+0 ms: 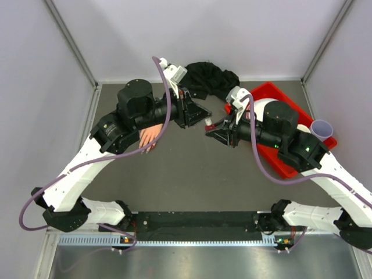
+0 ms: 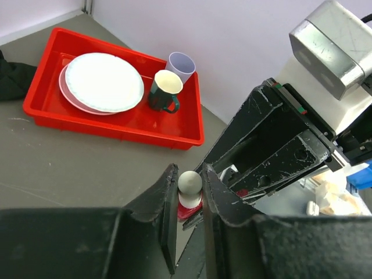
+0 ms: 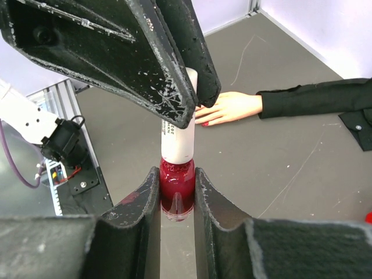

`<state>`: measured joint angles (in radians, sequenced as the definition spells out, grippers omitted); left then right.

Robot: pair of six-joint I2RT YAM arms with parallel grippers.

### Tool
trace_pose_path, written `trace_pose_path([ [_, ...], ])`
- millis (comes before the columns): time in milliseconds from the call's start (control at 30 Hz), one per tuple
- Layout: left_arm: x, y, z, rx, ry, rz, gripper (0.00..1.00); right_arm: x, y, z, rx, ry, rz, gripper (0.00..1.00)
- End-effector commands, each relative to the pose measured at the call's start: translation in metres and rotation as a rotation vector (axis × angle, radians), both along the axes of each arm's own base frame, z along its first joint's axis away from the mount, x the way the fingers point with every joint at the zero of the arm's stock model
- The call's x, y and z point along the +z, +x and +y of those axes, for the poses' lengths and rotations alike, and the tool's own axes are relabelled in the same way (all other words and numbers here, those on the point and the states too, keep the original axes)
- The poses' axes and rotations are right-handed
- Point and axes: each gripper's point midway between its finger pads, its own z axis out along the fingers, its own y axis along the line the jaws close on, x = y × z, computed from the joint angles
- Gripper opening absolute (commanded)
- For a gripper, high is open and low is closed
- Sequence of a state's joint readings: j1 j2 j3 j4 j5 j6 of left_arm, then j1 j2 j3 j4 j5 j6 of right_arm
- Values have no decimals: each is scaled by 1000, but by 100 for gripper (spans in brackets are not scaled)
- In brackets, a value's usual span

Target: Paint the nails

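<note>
A small red polish bottle [image 3: 176, 185] with a white cap [image 3: 178, 136] is held in the air between both grippers. My right gripper [image 3: 177, 174] is shut on the red glass body. My left gripper [image 2: 189, 175] is shut on the white cap [image 2: 190, 183], its fingers [image 3: 168, 75] coming from above in the right wrist view. In the top view they meet at mid-table [image 1: 208, 123]. The peach mannequin hand [image 3: 232, 107] lies flat beyond, with a black sleeve [image 3: 314, 99]. One nail [image 3: 204, 122] at a fingertip looks red. In the top view the hand [image 1: 150, 138] is mostly under my left arm.
A red tray [image 1: 273, 160] at the right holds a white plate on a pink plate and a dark green mug [image 2: 164, 92]. A pale purple cup [image 1: 321, 127] stands at the tray's far side. The black sleeve bunches at the back wall [image 1: 212, 75].
</note>
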<state>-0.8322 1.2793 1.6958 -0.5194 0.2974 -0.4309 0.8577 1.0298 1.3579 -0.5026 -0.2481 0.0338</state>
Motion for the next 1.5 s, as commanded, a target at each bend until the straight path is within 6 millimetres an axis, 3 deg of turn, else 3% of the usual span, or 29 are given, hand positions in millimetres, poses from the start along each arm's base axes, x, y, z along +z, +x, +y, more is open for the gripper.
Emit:
trace_pose_path([
  [0, 18, -15, -2, -84, -28, -55, 16, 41, -4, 0, 3, 96, -83, 0],
  [133, 13, -28, -10, -182, -42, -71, 0, 46, -6, 1, 10, 127, -75, 0],
  [267, 1, -46, -17, -330, -26, -96, 0, 52, -13, 3, 33, 174, -66, 0],
  [400, -6, -78, -22, -548, -77, -128, 0, 63, -31, 4, 123, 243, -96, 0],
  [467, 2, -100, -16, -674, -129, -198, 0, 72, -45, 3, 187, 290, -135, 0],
  [600, -7, -131, -4, -872, -174, -284, 0, 82, -69, 5, 313, 348, -176, 0],
  [667, 8, -146, 7, -932, -244, -412, 0, 91, -73, 3, 327, 378, -192, 0],
  [767, 5, -159, 18, -965, -283, -454, 0, 100, -77, 1, 335, 419, -204, 0],
  [1067, 14, -157, 15, -938, -365, -477, 0, 123, -97, -4, 425, 487, -265, 0],
  [1200, 21, -141, 5, -852, -364, -448, 0, 122, -102, -4, 453, 471, -263, 0],
  [1233, 16, -136, 1, -831, -336, -392, 3, 121, -100, -3, 445, 464, -266, 0],
  [1367, 29, -114, -5, -675, -298, -364, 23, 112, -91, -5, 393, 418, -245, 0],
  [1467, 33, -93, -6, -537, -252, -313, 25, 106, -85, -6, 354, 390, -240, 0],
])
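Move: The nail polish's white cap is already between the left fingertips, at the hand point; the red bottle hangs about 4 cm below and 1 cm back. The mannequin hand lies some 20 cm left, 12 cm ahead and 43 cm down, the red bin roughly 29 cm right, 15 cm ahead and 42 cm down. From the right hand, holding the bottle, the cap is about 3 cm above and 1 cm ahead. Both hands carry cap and bottle back about 10 cm and up, left turning clockwise 40 degrees, right counter-clockwise. ##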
